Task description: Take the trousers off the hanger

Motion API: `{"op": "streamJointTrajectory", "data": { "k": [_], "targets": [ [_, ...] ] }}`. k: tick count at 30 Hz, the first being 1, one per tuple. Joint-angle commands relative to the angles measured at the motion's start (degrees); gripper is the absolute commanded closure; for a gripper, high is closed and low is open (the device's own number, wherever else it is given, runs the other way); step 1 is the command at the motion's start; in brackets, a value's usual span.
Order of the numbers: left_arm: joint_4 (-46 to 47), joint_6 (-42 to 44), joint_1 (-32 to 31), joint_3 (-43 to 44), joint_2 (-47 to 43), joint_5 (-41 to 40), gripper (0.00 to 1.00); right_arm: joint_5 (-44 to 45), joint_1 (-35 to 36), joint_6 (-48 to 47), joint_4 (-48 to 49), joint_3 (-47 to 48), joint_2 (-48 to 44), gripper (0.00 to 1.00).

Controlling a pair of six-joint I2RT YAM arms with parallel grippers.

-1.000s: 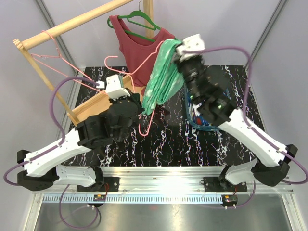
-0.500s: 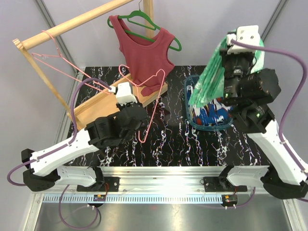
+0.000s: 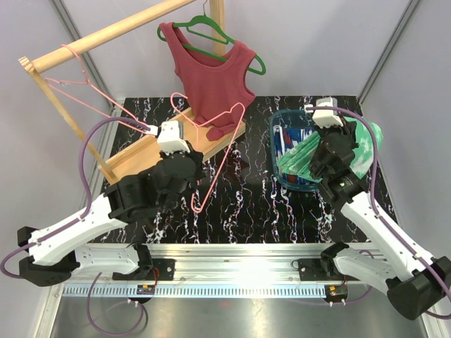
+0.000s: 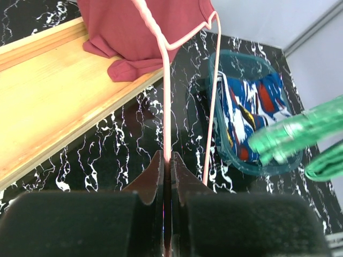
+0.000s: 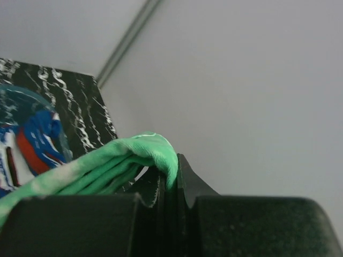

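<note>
My left gripper is shut on the wire of a bare pink hanger, held above the table in front of the wooden rack base. In the left wrist view the wire runs straight up out of my closed gripper. My right gripper is shut on the green-and-white tie-dye trousers, which hang in the air above the teal bin. The right wrist view shows the green fabric pinched in the gripper. The blue patterned trousers lie folded inside the bin.
A dark red tank top hangs on a green hanger from the wooden rail. Another pink hanger hangs at the rail's left end. The wooden rack base lies at the table's back left. Grey walls close in on both sides.
The right arm pulled the green trousers off the pink hanger, swung them right and lowered them toward the bin. The left gripper kept hold of the hanger, which now hangs bare.
</note>
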Motion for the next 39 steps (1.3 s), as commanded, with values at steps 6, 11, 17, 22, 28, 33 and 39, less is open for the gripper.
{"op": "streamJointTrajectory", "data": {
  "k": [6,11,17,22,28,33,39],
  "targets": [
    [1.81,2.27,0.15,-1.01,-1.53,3.35,1.00,-0.72,-6.44,2.05,9.53,1.79,5.06,1.00],
    [1.82,2.27,0.15,-1.19,-2.06,3.61,1.00,1.54,-6.35,6.19,6.08,7.58,14.47,1.00],
    [1.20,2.89,0.06,-0.66,-2.15,3.61,1.00,1.64,-6.44,7.78,3.81,11.72,12.82,1.00],
    [1.55,2.36,0.06,-1.27,-2.59,4.05,1.00,2.78,-6.44,2.42,3.90,14.19,9.22,1.00],
    [1.73,2.36,0.14,-0.84,-2.85,5.36,1.00,4.46,-6.44,-1.36,0.65,15.33,4.38,1.00],
    [2.08,2.62,0.06,-0.84,-3.03,6.42,1.00,4.37,-6.62,-2.07,-1.91,14.20,1.57,1.00],
    [3.22,4.02,-0.03,-1.01,-2.50,8.71,1.00,1.48,-9.34,1.26,-0.41,9.88,8.04,1.00]
  ]
}}
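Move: The right hand already holds the green trousers high over the table; the blue basket's middle lies about 8 cm ahead of it, 11 cm to its left and some 34 cm below. The blue patterned trousers lie inside, roughly 8 cm ahead, 12 cm left and 35 cm down from that hand. The red top hangs some 13 cm ahead and 41 cm to its left, about 12 cm lower. From the left hand the basket is about 17 cm ahead, 33 cm right and 31 cm down. Keeping its pinch on the green trousers, the right hand shakes them: it slips right a little, thrusts forward about 6 cm while dipping, then draws back and rises some 10 cm, easing right again with a slight clockwise turn and just starting down at the end. The left hand keeps hold of the freed pink hanger, drifting back slightly. ##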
